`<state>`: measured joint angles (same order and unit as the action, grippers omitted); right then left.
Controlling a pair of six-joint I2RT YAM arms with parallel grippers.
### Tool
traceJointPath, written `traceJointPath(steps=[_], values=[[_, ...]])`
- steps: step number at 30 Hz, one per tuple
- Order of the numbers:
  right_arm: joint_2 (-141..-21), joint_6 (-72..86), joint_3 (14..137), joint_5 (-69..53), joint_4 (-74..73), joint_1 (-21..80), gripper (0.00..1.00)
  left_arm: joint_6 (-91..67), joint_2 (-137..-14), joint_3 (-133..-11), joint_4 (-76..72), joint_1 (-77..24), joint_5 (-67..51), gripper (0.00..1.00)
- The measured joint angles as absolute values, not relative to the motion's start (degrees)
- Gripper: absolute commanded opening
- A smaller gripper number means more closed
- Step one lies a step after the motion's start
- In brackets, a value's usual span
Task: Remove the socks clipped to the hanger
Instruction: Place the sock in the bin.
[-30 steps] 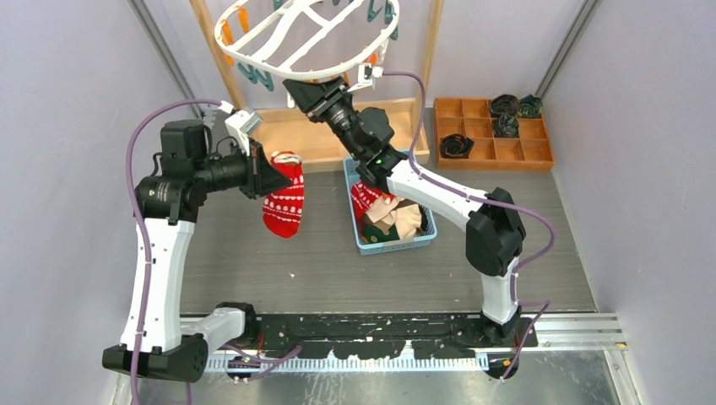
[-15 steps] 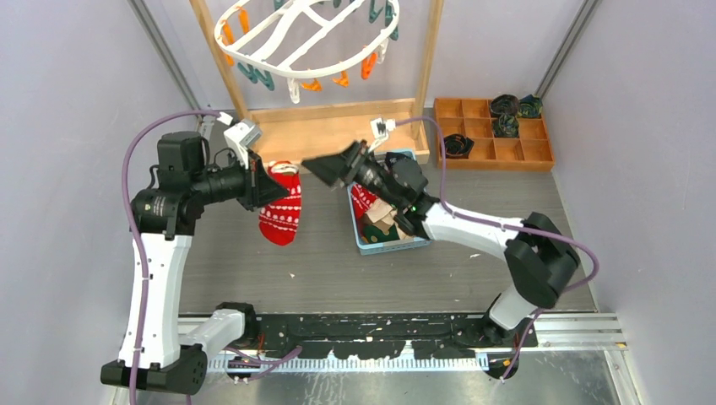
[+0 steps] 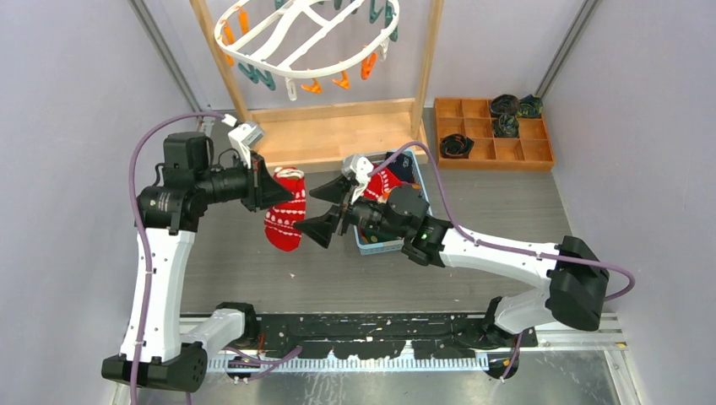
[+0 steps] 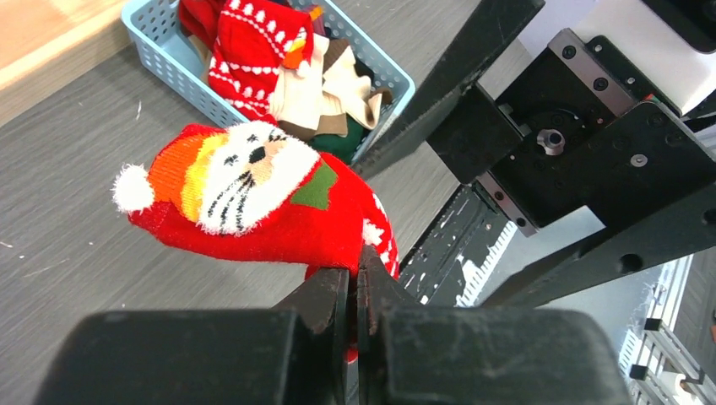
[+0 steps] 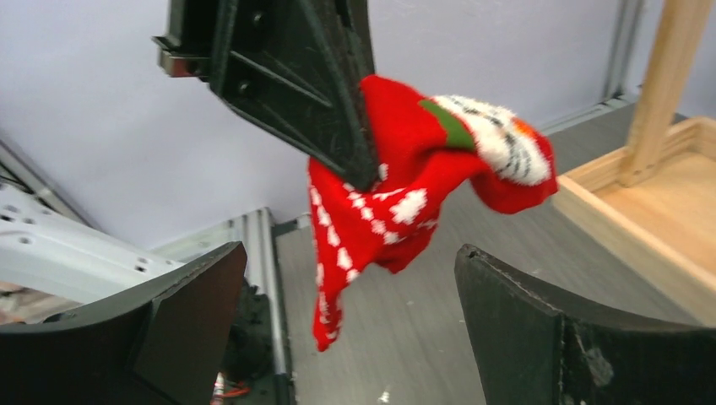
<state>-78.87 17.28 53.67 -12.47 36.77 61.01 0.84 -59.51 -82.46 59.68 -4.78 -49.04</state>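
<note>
The white oval hanger (image 3: 291, 38) with orange and teal clips hangs at the top from a wooden frame; no sock hangs from its clips. My left gripper (image 3: 279, 192) is shut on a red sock with white patterns (image 3: 284, 215), held in the air above the table; it shows in the left wrist view (image 4: 262, 198) and the right wrist view (image 5: 405, 194). My right gripper (image 3: 325, 209) is open and empty, just right of the hanging sock, pointing at it. Other socks (image 3: 384, 181) lie in a blue basket (image 3: 380, 245).
A wooden base (image 3: 338, 135) lies under the hanger frame. A wooden compartment tray (image 3: 494, 135) with dark rolled items stands at the back right. Grey walls close in both sides.
My right arm came down from the hanger and swung left and low, its open gripper now beside the red sock. My left gripper stayed nearly in place with the sock.
</note>
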Motion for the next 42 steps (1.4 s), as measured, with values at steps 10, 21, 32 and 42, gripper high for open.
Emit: traceJointPath(steps=[10,21,32,42], values=[[-82.0,7.1,61.5,-11.9,26.9,61.7,0.2,-0.7,-60.5,-82.1,61.1,-4.8,-51.0,0.5],[-77.8,12.3,59.6,-11.0,16.3,61.8,0.01,-1.5,-64.2,-83.1,65.0,-4.8,-53.1,1.0],[-59.2,20.1,57.8,-4.3,-6.3,60.8,0.01,-1.1,-65.5,-87.3,65.5,1.4,-51.4,1.0],[-54.3,27.8,59.6,-2.5,-28.1,45.8,0.01,3.0,-70.8,-87.6,66.8,10.5,-42.4,1.0]])
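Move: The red sock held in the closed left gripper is right in front of the open right gripper: its middle is about 4 cm to the left, 1 cm ahead and 1 cm below. From the right hand, the blue bin's middle lies roughly 18 cm right, 13 cm ahead and 30 cm down, and the hanger's wooden base about 34 cm ahead and 4 cm right at table height. From the left hand, the sock hangs about 4 cm below and 1 cm back, the bin some 21 cm right, 11 cm ahead and 31 cm down. The right hand eases 1–2 cm left and forward around the sock, shuts its fingers on it beside the left gripper, then carries it about 20 cm to the right towards the bin, sinking a few centimetres as the wrist tips the fingers down and swings them clockwise, some 45 degrees in all. The left hand opens wide as the right one closes, dipping just over 1 cm and letting the sock go, then draws away about 10 cm to the left and forward, lowering a little at the end. ##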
